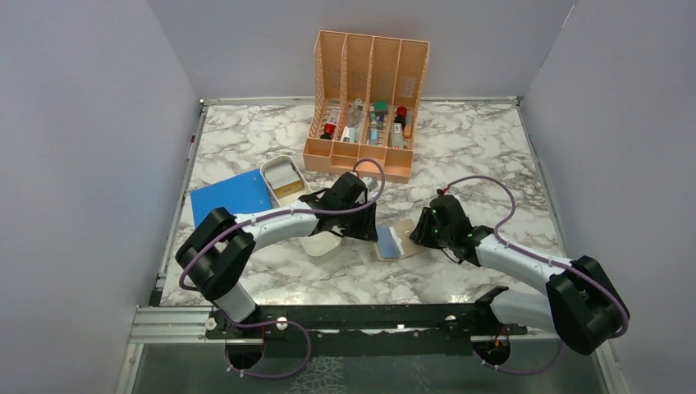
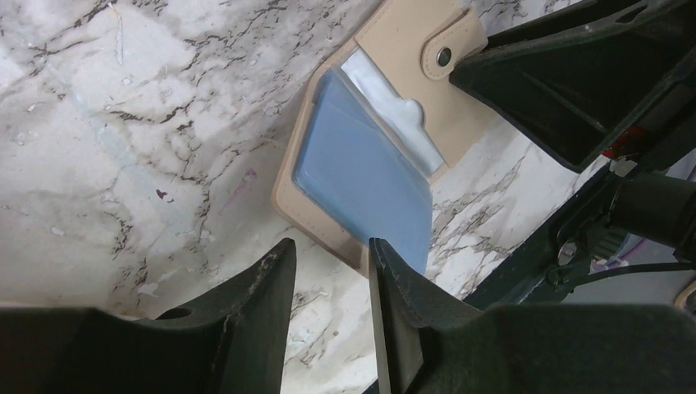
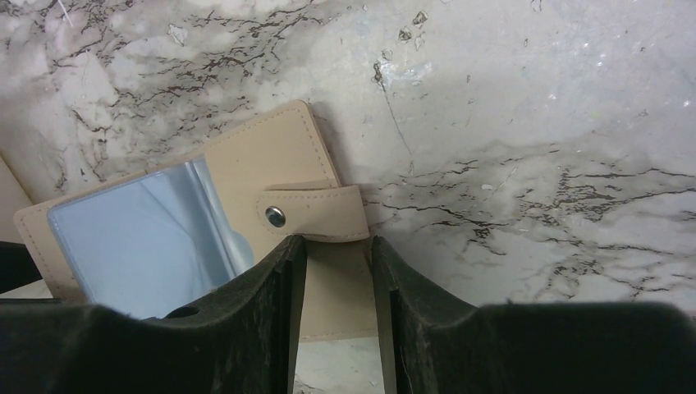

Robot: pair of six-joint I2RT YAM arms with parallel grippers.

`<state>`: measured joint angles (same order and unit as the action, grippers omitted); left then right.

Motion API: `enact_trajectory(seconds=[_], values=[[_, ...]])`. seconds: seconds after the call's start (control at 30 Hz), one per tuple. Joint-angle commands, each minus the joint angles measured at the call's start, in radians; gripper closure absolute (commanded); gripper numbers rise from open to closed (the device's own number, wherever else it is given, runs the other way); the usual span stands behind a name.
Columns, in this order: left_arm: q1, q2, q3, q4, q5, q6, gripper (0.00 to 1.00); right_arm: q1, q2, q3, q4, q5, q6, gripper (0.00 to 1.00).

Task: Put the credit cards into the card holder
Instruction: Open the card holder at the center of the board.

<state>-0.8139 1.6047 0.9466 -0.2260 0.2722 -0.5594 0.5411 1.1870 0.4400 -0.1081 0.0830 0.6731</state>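
Note:
The tan card holder [image 1: 404, 228] lies open on the marble between my two grippers. A blue credit card [image 2: 361, 176] sits partly in its clear sleeve [image 2: 390, 103], with one corner sticking out past the holder's edge. My left gripper [image 2: 328, 263] is open just short of that corner, with the holder's tan edge and marble showing in its gap. My right gripper [image 3: 335, 258] hovers open over the holder's other side, just behind the snap strap [image 3: 316, 213], and the tan cover [image 3: 332, 295] shows between its fingers. A yellowish card [image 1: 289, 189] lies in the white tray [image 1: 275, 164].
An orange slotted rack [image 1: 365, 107] with small items stands at the back. A large blue sheet [image 1: 232, 197] lies left of the tray. A second white container [image 1: 322, 244] sits under my left arm. Grey walls close in three sides.

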Motion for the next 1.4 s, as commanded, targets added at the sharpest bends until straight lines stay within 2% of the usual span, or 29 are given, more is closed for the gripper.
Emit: enact_trajectory(seconds=[0.0, 0.33, 0.5, 0.63, 0.83, 1.03, 1.27, 1.37], values=[[-0.007, 0.024, -0.026, 0.107, 0.046, -0.015, 0.59, -0.006, -0.021, -0.011, -0.020, 0.008, 0.011, 0.60], [-0.006, 0.022, -0.090, 0.299, 0.158, -0.077, 0.56, -0.006, -0.006, -0.018, -0.016, 0.002, 0.022, 0.62], [-0.007, 0.034, -0.090, 0.317, 0.171, -0.080, 0.70, -0.006, -0.019, -0.015, -0.024, -0.017, 0.021, 0.62], [-0.006, 0.041, -0.081, 0.319, 0.183, -0.080, 0.79, -0.006, -0.045, 0.044, -0.117, -0.040, 0.006, 0.53], [-0.007, 0.035, -0.074, 0.318, 0.190, -0.080, 0.77, -0.005, -0.132, 0.145, -0.241, -0.081, -0.033, 0.41], [-0.007, 0.046, -0.069, 0.332, 0.225, -0.100, 0.95, -0.004, -0.163, 0.148, -0.170, -0.231, -0.045, 0.36], [-0.006, 0.019, -0.081, 0.328, 0.217, -0.126, 0.94, -0.004, -0.097, 0.088, -0.059, -0.343, -0.031, 0.32], [-0.007, 0.015, -0.087, 0.337, 0.220, -0.141, 1.00, -0.004, -0.092, 0.057, -0.005, -0.368, -0.011, 0.30]])
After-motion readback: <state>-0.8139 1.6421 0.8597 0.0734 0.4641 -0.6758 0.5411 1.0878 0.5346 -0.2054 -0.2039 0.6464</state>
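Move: The opened card holder's middle lies about 6 cm to the right of my left hand, 1 cm nearer me and some 4 cm below; its left panel with the blue pocket is closest. From that hand the white tray is roughly 17 cm left and 8 cm farther out, the orange organizer some 24 cm ahead and 2 cm left. From my right hand, the holder's middle is about 5 cm left, 1 cm back and 2 cm down. I slide my left hand about 4 cm right onto the holder's left panel, tilting its fingers some 15 degrees, and close them to pinch the panel's outer edge with the blue pocket. My right hand first stays at the strap on the right panel, then comes free, rises over 7 cm, swings left above the pocket and dips a little, turning slightly counter-clockwise and opening wider. ##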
